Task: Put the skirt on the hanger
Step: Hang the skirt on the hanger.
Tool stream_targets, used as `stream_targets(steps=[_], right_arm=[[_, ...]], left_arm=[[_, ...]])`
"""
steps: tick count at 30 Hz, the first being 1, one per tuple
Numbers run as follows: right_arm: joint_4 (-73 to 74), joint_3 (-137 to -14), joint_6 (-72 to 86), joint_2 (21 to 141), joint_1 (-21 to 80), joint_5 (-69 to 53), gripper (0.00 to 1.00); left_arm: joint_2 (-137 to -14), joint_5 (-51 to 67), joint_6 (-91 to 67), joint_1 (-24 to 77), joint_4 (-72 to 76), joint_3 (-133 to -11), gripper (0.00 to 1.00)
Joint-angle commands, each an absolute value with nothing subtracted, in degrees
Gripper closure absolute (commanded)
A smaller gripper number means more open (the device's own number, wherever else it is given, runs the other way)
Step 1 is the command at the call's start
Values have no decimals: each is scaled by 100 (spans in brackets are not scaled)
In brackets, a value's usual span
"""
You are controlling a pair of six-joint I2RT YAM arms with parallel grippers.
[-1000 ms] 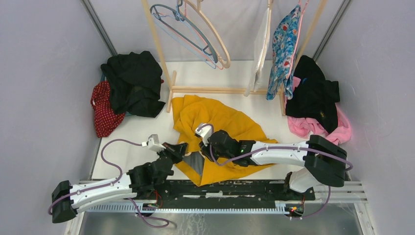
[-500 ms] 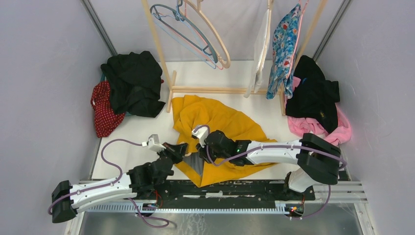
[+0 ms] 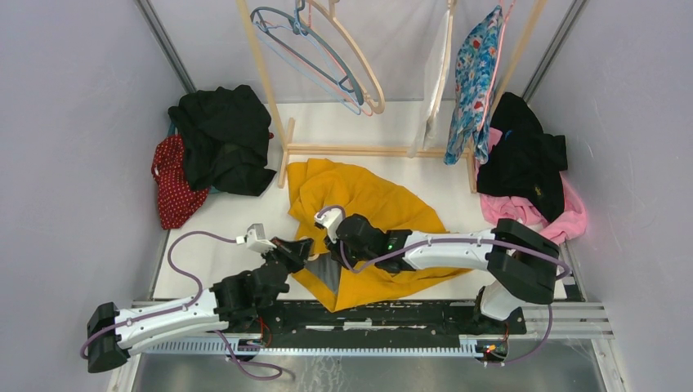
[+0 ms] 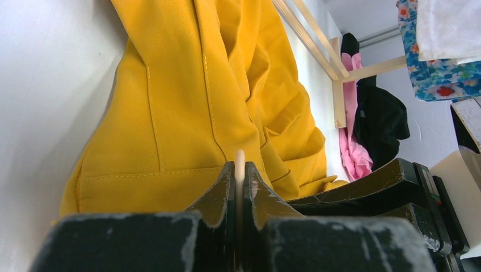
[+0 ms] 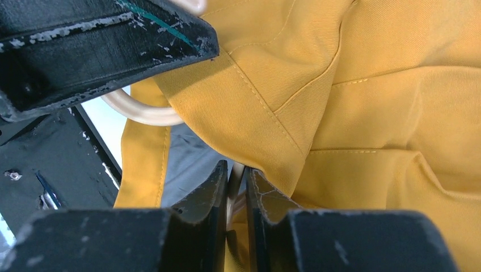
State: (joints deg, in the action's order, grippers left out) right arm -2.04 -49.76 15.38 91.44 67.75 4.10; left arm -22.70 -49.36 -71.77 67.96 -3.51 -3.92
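The yellow skirt [image 3: 368, 204] lies crumpled on the white table, its grey lining [image 3: 327, 273] showing at the near left edge. It fills the middle of the left wrist view [image 4: 187, 102] and the right wrist view [image 5: 368, 113]. My left gripper [image 3: 304, 249] is at that edge, shut on a thin cream hanger [image 4: 240, 157] that sticks up between its fingertips [image 4: 239, 168]. My right gripper [image 3: 335, 243] is just to its right, closing [image 5: 235, 173] on a cream bar of the same hanger under the skirt's hem. A curved part of the hanger [image 5: 142, 112] shows beside the hem.
A wooden rack [image 3: 359, 150] stands behind the skirt with spare hangers [image 3: 327, 57], a white garment [image 3: 437, 73] and a floral one [image 3: 474, 73]. Black [image 3: 225, 135] and red dotted [image 3: 172, 184] clothes lie at the left. Black [image 3: 523, 155] and pink [image 3: 564, 216] clothes lie at the right.
My right gripper has slid a little to the left and away along the skirt's edge, closer to the left gripper. The left arm has not moved.
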Motion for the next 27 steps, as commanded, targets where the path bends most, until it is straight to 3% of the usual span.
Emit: stream_targets(steps=[1, 7, 11, 13, 17, 21, 27], right_arm=[[-37, -5289, 1533, 9297, 6777, 174, 83], [203, -5439, 1518, 9415, 6768, -507, 88], [455, -5568, 1493, 9542, 6761, -838, 84], [481, -5565, 1505, 9570, 6758, -902, 88], [466, -5471, 1587, 9546, 6695, -1029, 98], [466, -5345, 1600, 9411, 6658, -1237, 99], [579, -5148, 1496, 9177, 6645, -1337, 99]], left_arm=[[-2209, -4931, -6895, 6854, -395, -704, 97], [-2185, -4896, -6800, 6855, -519, -885, 97], [-2138, -4878, -6705, 6853, -618, -1018, 95], [-2100, -4891, -6699, 6854, -716, -1060, 88], [-1979, -4955, -6704, 6852, -1052, -1183, 63], [-1784, -5071, -6741, 6854, -1573, -1418, 53], [-1480, -5330, -6884, 6855, -2576, -1855, 49]])
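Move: The hanger's hook is in the left fingers, its bend about 2 cm back from them and 1 cm below; from the right hand that hook is some 5 cm left, 2 cm ahead and 1 cm up. The right fingers already grip the hanger's shoulder at the skirt's waistband. The skirt's middle lies about 9 cm right, 6 cm ahead and 5 cm below the right hand; the rack's lower bar is roughly 19 cm ahead, 11 cm right and 4 cm below. The hanger's hook is let go as the left fingers open to about half; that hand then lifts some 2 cm, drifting 1.5 cm left and a little back. The right hand keeps its pinch on the hanger's shoulder at the waistband and draws it about 2 cm back and 1 cm left, turning roughly 10 degrees. ##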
